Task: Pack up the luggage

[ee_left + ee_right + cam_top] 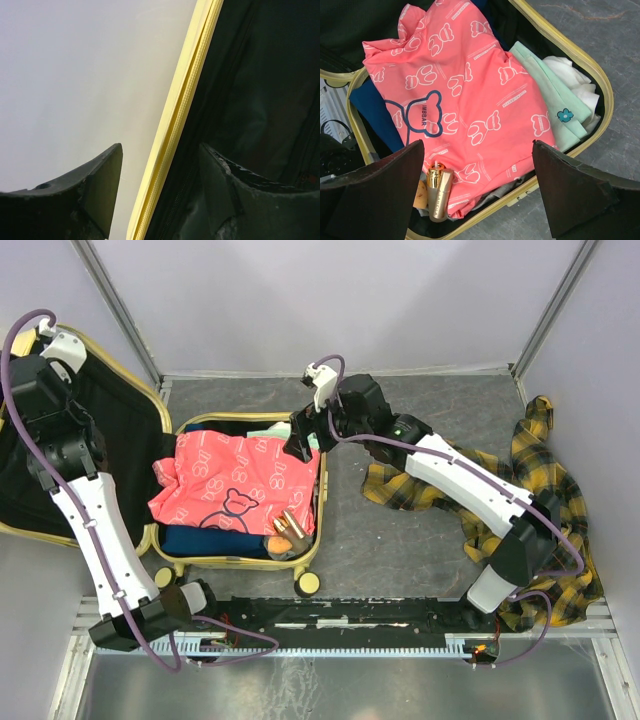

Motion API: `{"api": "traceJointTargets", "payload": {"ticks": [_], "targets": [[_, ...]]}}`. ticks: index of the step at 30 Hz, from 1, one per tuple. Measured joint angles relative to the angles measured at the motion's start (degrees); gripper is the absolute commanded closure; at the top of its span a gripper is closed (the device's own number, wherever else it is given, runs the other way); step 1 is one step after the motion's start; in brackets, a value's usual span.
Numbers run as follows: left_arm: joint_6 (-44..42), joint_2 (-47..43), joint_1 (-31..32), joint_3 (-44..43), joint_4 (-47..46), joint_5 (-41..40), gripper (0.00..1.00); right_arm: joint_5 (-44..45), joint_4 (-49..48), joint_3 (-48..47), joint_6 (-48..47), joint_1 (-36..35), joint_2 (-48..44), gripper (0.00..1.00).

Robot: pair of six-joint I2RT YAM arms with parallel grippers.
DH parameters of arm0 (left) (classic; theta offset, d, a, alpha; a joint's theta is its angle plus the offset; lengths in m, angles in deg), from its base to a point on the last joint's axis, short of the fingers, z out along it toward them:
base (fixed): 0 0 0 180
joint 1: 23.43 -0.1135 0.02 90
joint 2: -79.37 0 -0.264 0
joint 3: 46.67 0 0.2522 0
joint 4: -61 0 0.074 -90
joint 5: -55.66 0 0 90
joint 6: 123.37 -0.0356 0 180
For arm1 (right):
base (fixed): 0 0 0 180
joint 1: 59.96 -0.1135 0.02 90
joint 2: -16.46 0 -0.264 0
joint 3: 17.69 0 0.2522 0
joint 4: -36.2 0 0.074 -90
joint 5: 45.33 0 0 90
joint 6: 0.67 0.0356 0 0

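Observation:
The pale yellow luggage [240, 563] lies open, its black-lined lid [120, 430] leaning back at the left. A pink bear-print shirt [240, 480] [465, 95] tops the base, over a navy garment [375, 110] and beside a mint one [545, 95] and a white one [570, 75]. A gold bottle [437, 197] lies at the shirt's near corner. My left gripper [40, 338] [161, 145] is open and straddles the lid's yellow rim [185, 100] with a gap on each side. My right gripper [298, 445] [478, 142] hangs open over the shirt, holding nothing.
A yellow-and-black plaid shirt [520, 490] lies crumpled on the grey table at the right, under and behind the right arm. Pale walls enclose the table on three sides. A luggage wheel [309, 583] faces the arm bases.

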Motion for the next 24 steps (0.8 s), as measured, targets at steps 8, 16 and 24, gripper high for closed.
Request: {"api": "traceJointTargets", "payload": {"ticks": [8,16,24], "targets": [[0.07,0.39,-1.25,0.39,0.55,1.44,0.71,-0.04,0.44,0.17,0.44,0.46,-0.15,0.04],[0.02,0.37,-1.25,0.94,0.42,3.87,0.97,-0.04,0.17,1.31,1.77,0.55,-0.2,0.04],[5.33,2.36,-1.99,-6.27,7.43,13.6,0.97,0.02,0.07,1.46,2.4,0.55,-0.24,0.04]]}}
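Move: The near stretch of the suitcase lid's yellow rim stands right between the left hand's open fingers, about 1 cm ahead and 1 cm below the pad midpoint. The pink clothes lie some 35 cm to this hand's right, 6 cm farther out and nearly 40 cm below; the gold tubes are about 46 cm right, 5 cm back and equally low. From the idle right hand the rim is some 53 cm left, 7 cm back and 20 cm higher. The left hand stays almost in place around the lid's rim, easing down about 1 cm while its fingers close from roughly three-quarters open to nearly shut, and pinches the thin zip edge between the fingertips. Still pinching, it then starts to draw the rim forward and to the right, towards the open case, some 2 cm with a slight rise, the wrist turning clockwise about 10 degrees. ##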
